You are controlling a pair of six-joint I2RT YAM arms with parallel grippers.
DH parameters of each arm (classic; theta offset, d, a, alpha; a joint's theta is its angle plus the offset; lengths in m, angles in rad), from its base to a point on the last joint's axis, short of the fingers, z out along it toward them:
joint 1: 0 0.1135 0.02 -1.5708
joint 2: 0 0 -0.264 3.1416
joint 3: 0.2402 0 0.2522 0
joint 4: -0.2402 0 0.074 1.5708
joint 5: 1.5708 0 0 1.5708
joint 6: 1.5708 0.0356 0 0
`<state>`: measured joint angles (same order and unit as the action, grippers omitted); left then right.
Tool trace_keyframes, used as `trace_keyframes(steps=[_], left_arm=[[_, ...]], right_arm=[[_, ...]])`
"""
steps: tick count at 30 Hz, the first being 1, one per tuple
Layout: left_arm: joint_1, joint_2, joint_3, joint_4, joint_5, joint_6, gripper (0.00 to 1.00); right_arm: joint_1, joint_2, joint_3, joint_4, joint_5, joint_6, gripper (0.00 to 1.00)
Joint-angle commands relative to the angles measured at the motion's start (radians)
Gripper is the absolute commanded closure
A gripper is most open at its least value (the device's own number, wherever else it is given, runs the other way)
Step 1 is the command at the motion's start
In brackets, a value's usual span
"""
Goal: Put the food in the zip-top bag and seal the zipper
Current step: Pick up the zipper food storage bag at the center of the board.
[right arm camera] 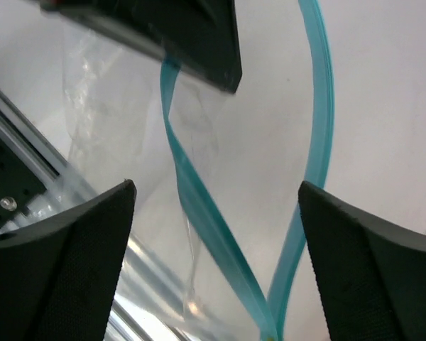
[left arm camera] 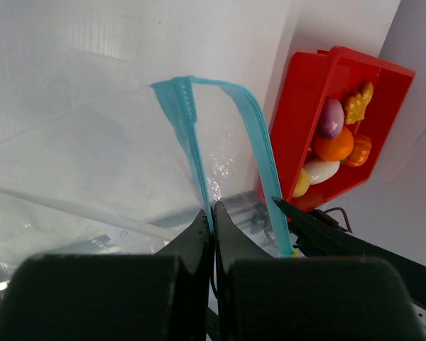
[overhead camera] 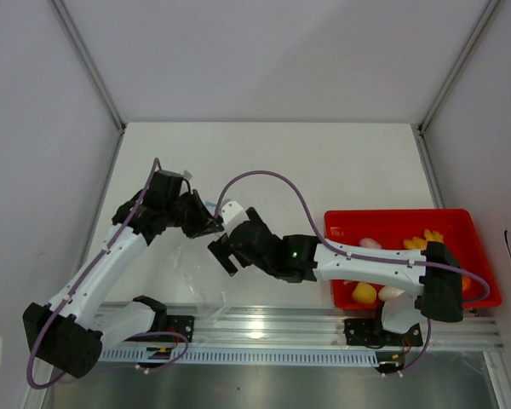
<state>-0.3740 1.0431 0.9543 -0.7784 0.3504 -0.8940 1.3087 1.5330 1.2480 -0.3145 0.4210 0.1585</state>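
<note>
The clear zip-top bag point(overhead camera: 186, 271) lies near the table's front edge, and its mouth is held open. My left gripper point(overhead camera: 203, 223) is shut on one side of the light-blue zipper point(left arm camera: 187, 131); in the left wrist view its fingertips point(left arm camera: 212, 208) pinch the strip. The other zipper side point(left arm camera: 254, 153) bows away. My right gripper point(overhead camera: 222, 253) is open and empty at the bag's mouth, with both zipper strips point(right arm camera: 202, 217) between its fingers point(right arm camera: 82, 241). The food sits in the red tray point(overhead camera: 447, 220): garlic bulb point(left arm camera: 331, 117), orange fruit point(left arm camera: 334, 146), pumpkin point(left arm camera: 359, 150), white piece point(left arm camera: 319, 171) and yellow pieces point(left arm camera: 357, 104).
The red tray stands at the right front of the table, partly under my right arm point(overhead camera: 375, 266). A metal rail point(overhead camera: 264, 328) runs along the near edge, just below the bag. White walls close in the table at the back and sides.
</note>
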Motion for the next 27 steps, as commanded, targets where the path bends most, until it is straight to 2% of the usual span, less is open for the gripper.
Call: trace_keyframes(steps=[1,3,5,6,8,12,13,17,20,23,27], left_arm=[[-0.008,0.053,0.08,0.06,0.018,0.114,0.99],[-0.008,0.077,0.096,0.065,0.028,0.151,0.99],[-0.011,0.106,0.121,0.07,0.044,0.205,0.99],[-0.013,0.115,0.132,0.07,0.051,0.222,0.99],[-0.019,0.129,0.146,0.067,0.052,0.263,0.99],[-0.026,0.123,0.149,0.108,0.082,0.317,0.99],[-0.029,0.12,0.15,0.11,0.082,0.335,1.0],[-0.037,0.133,0.169,0.117,0.137,0.385,0.99],[-0.043,0.15,0.17,0.119,0.186,0.408,0.99],[-0.046,0.15,0.158,0.129,0.208,0.42,0.99],[-0.046,0.15,0.159,0.13,0.231,0.428,0.99]], right_arm=[[0.012,-0.1,0.034,-0.139,0.077,0.128,0.01],[0.012,-0.141,0.033,-0.219,0.09,0.2,0.01],[0.014,-0.229,0.018,-0.259,0.126,0.275,0.01],[0.006,-0.267,0.008,-0.3,0.204,0.374,0.01],[-0.026,-0.386,-0.028,-0.313,0.207,0.421,0.01],[-0.266,-0.525,-0.048,-0.427,0.055,0.532,0.01],[-0.381,-0.543,-0.056,-0.448,0.029,0.541,0.01],[-0.645,-0.593,-0.09,-0.557,0.05,0.549,0.01],[-0.828,-0.579,-0.122,-0.607,0.004,0.556,0.01],[-0.945,-0.545,-0.169,-0.629,-0.04,0.558,0.01],[-1.003,-0.499,-0.243,-0.659,0.013,0.634,0.01]])
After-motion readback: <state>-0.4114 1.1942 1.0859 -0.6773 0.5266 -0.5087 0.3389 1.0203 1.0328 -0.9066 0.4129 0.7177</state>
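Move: The purple onion in the red tray lies about 41 cm to the right of my right hand, some 7 cm farther out and 16 cm below it. The orange is around 7 cm to the onion's right and 5 cm nearer my base; the yellow fruit stands about 14 cm nearer than the onion and 5 cm to its left. From my left hand, which already holds the bag by its zipper, the onion is roughly 43 cm right, 4 cm farther out and 15 cm down. I finish spreading my right hand's already parted fingers and sweep it about 36 cm right, away from the bag's zipper and towards the onion's side of the red tray, arcing up over 10 cm, drifting forward, then sinking again while it turns some 75 degrees clockwise. My left hand keeps its pinch on the zipper, easing forward at first, then right and up a few centimetres, turning about 25 degrees clockwise. ##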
